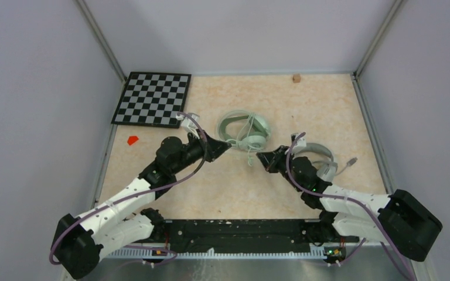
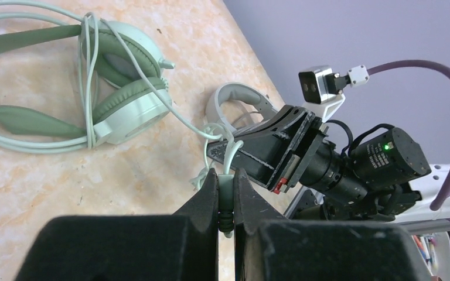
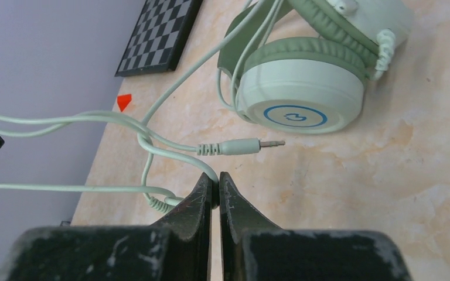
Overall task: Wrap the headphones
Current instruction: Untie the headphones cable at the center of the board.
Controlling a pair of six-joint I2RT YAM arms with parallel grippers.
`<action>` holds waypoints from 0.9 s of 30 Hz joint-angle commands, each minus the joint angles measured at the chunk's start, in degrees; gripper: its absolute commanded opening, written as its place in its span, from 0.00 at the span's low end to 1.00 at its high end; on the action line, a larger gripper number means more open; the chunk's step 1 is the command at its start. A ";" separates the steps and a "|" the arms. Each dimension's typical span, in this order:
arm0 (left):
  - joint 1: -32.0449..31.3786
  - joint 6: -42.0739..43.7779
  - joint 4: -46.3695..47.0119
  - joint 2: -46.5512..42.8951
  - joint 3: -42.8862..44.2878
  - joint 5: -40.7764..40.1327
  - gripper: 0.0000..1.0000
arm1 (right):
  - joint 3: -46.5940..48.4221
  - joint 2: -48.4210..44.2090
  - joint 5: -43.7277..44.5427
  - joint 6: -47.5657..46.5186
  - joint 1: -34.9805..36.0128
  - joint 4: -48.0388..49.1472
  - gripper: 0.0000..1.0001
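Note:
The mint-green headphones (image 1: 245, 132) lie at mid-table, their pale-green cable (image 3: 88, 119) looped over the band and trailing toward the arms. My left gripper (image 2: 227, 175) is shut on a pale-green moulded piece of that cable (image 2: 227, 190). Just right of it, my right gripper (image 3: 214, 177) is shut on the thin cable close to its jack plug (image 3: 249, 144), which hangs free above the table. The round cup (image 3: 302, 96) sits just beyond. The white headphones (image 1: 322, 157) rest beside the right arm, partly hidden by it. In the top view the two grippers (image 1: 227, 146) (image 1: 261, 157) face each other.
A chessboard (image 1: 152, 98) lies at the back left with a small red piece (image 1: 132, 140) in front of it. A small brown block (image 1: 296, 78) sits at the far edge. Grey walls close in the table on three sides.

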 commanded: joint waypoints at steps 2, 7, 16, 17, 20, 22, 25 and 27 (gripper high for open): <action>0.31 -2.60 6.29 -3.62 -0.11 -4.79 0.00 | -6.75 -4.94 10.02 4.60 -0.65 0.26 0.00; 0.32 -4.49 10.00 -5.60 -3.57 -8.94 0.00 | -8.32 -11.86 12.28 4.94 -0.65 -2.10 0.00; 0.31 0.79 16.56 2.95 -0.56 3.21 0.00 | -5.71 -12.70 -1.71 -10.24 -0.68 3.33 0.24; 0.30 1.57 16.59 3.90 -0.14 4.48 0.00 | -4.38 -14.43 -3.66 -12.72 -0.67 0.54 0.28; 0.31 3.19 16.44 5.92 0.41 7.72 0.00 | -1.28 -21.06 -5.45 -20.71 -0.62 -6.12 0.40; 0.31 4.20 16.04 6.74 0.68 8.93 0.00 | -0.57 -23.30 -7.20 -28.29 -0.65 -4.80 0.47; 0.31 5.15 15.74 7.46 1.07 9.78 0.00 | 3.62 -19.91 -12.50 -37.41 -0.74 -6.17 0.51; 0.32 5.66 15.13 7.93 1.66 10.61 0.00 | 7.58 -18.11 -16.49 -41.26 -0.74 -9.92 0.53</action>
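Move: The cable knot hangs between the hands: from the right hand, which still pinches a loop of it, the knot is about 3 cm to the left, 1 cm ahead and slightly above. The green headphones lie about 9 cm ahead of that hand, 4 cm left and 11 cm below; the grey headphones are some 21 cm to its right, 1 cm ahead, 10 cm below. From the left hand, holding cable too, the knot is roughly 6 cm right, 1 cm back and 8 cm lower. The right hand, with the cable loop pinched, pulls about 3 cm to the right and a little back, away from the knot, lifting a couple of centimetres, while the left hand keeps its hold and gives about a centimetre to the left. The right fingers then open and let go of the loop, and that hand rises some 6 cm more with its fingertips tilting up about 25 degrees, as the left hand comes back rightward about 3.5 cm, turning slightly clockwise, cable still shut in its fingers. ##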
